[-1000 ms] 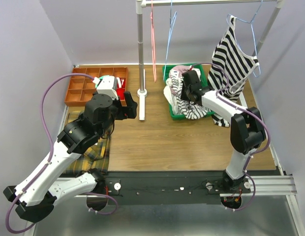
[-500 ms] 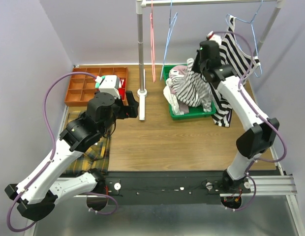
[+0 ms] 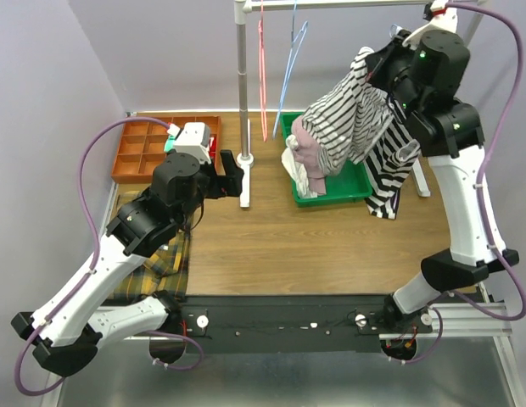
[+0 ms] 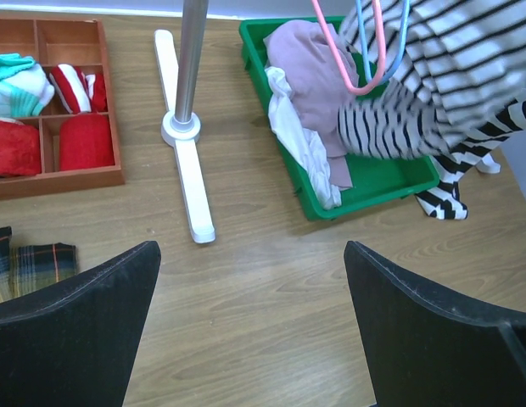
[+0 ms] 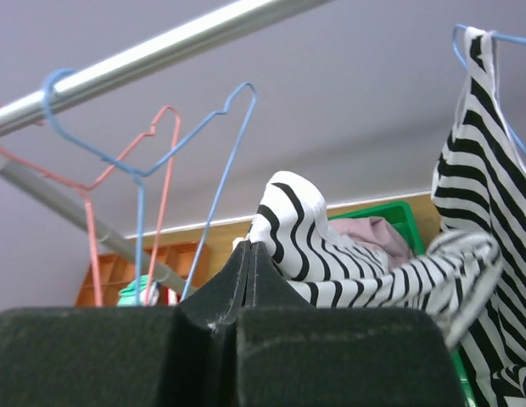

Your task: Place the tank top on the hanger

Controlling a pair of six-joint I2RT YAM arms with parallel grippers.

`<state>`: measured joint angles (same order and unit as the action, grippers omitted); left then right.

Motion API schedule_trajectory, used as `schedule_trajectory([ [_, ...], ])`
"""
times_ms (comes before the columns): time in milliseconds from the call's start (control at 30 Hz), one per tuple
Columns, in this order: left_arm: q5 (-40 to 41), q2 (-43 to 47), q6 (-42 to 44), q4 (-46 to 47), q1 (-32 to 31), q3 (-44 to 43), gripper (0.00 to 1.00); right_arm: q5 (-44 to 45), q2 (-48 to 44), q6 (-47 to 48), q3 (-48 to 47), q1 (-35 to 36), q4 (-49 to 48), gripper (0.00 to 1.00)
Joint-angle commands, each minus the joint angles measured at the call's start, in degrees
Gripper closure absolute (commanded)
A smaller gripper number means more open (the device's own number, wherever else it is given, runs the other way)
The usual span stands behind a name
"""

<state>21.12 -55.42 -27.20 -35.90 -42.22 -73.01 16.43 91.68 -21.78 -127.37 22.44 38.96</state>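
My right gripper (image 3: 371,68) is shut on the tank top (image 3: 344,114), white with thin dark stripes, and holds it high near the rail. The top hangs down toward the green bin (image 3: 358,183). In the right wrist view the shut gripper (image 5: 251,253) pinches a fold of the tank top (image 5: 331,246). The light-blue hanger (image 3: 288,68) hangs on the rail to the left of the gripper; it also shows in the right wrist view (image 5: 219,178). My left gripper (image 3: 233,178) is open and empty high over the table (image 4: 250,314).
A bold-striped top (image 3: 390,174) hangs on another blue hanger at the right. A pink-red hanger (image 3: 264,76) hangs beside the rack pole (image 3: 243,76). A pink garment (image 3: 307,140) lies at the bin. An orange tray (image 3: 136,153) and plaid cloth (image 3: 157,263) are at left.
My right gripper has risen from the green bin up toward the rail, lifting the tank top with it. The left arm has barely moved.
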Motion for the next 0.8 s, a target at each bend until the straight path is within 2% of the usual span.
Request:
schedule_trajectory([
  [0,-1.17,-0.22,0.92,1.53,0.38,-2.31,0.01,-7.97,-2.47,-0.10,-6.12,0.06,3.13,0.99],
  [100,-1.00,-0.13,1.10,1.45,0.38,-2.48,0.01,-13.40,-4.91,-1.68,-6.49,0.15,3.32,0.99],
  [267,-0.47,0.22,1.01,1.18,0.47,-2.75,0.01,-22.83,-10.37,-4.67,2.55,0.06,1.65,0.99],
  [400,0.06,0.49,0.57,1.36,0.64,-2.13,0.01,-35.98,-13.28,-9.58,10.72,0.15,-3.35,0.99],
  [467,0.23,0.58,0.48,1.18,0.82,-2.05,0.01,-37.43,-14.59,-10.12,13.72,0.59,-3.63,0.99],
  [567,0.58,0.93,0.92,0.31,0.99,-2.40,0.01,-33.32,-19.14,-7.23,19.77,1.12,-0.47,0.99],
  [600,0.58,1.10,1.01,0.13,0.91,-2.31,0.01,-31.21,-21.34,-6.88,26.67,1.12,-0.03,0.99],
  [700,0.41,1.28,0.92,-0.05,1.00,-1.52,0.01,-32.06,-31.62,-10.10,42.76,1.21,-2.56,0.99],
  [733,0.23,1.36,0.83,0.13,1.08,-0.91,0.01,-32.24,-34.26,-11.78,56.22,1.12,-3.70,0.99],
  [767,-0.64,1.37,0.57,0.48,1.17,0.40,0.01,-32.68,-37.07,-13.27,62.18,1.12,-4.59,0.99],
])
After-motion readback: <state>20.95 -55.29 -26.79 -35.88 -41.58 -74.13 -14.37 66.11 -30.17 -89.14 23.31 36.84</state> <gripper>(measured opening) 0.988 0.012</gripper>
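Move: The right hand already holds the striped tank top high up, its lower end still over the green basket, whose middle is about 8 cm ahead, 5 cm left and 46 cm below. The place it is taken to, the bare table on the basket's near side, lies some 17 cm back, 8 cm left and 50 cm down. The empty blue hanger is about 15 cm left and 3 cm ahead, near hand height; the hung tank top about 6 cm right, 6 cm ahead. From the left hand, that bare table is about level, 20 cm right and 35 cm below. Swinging the held tank top back off the basket, the right hand draws some 13 cm towards the base and about 6 cm left, first rising about 5 cm, then sinking quickly to finish roughly 10 cm below its start. The wrist turns some 30 degrees counter-clockwise and tips nose-down late, with the shut fingers keeping their pinch. ##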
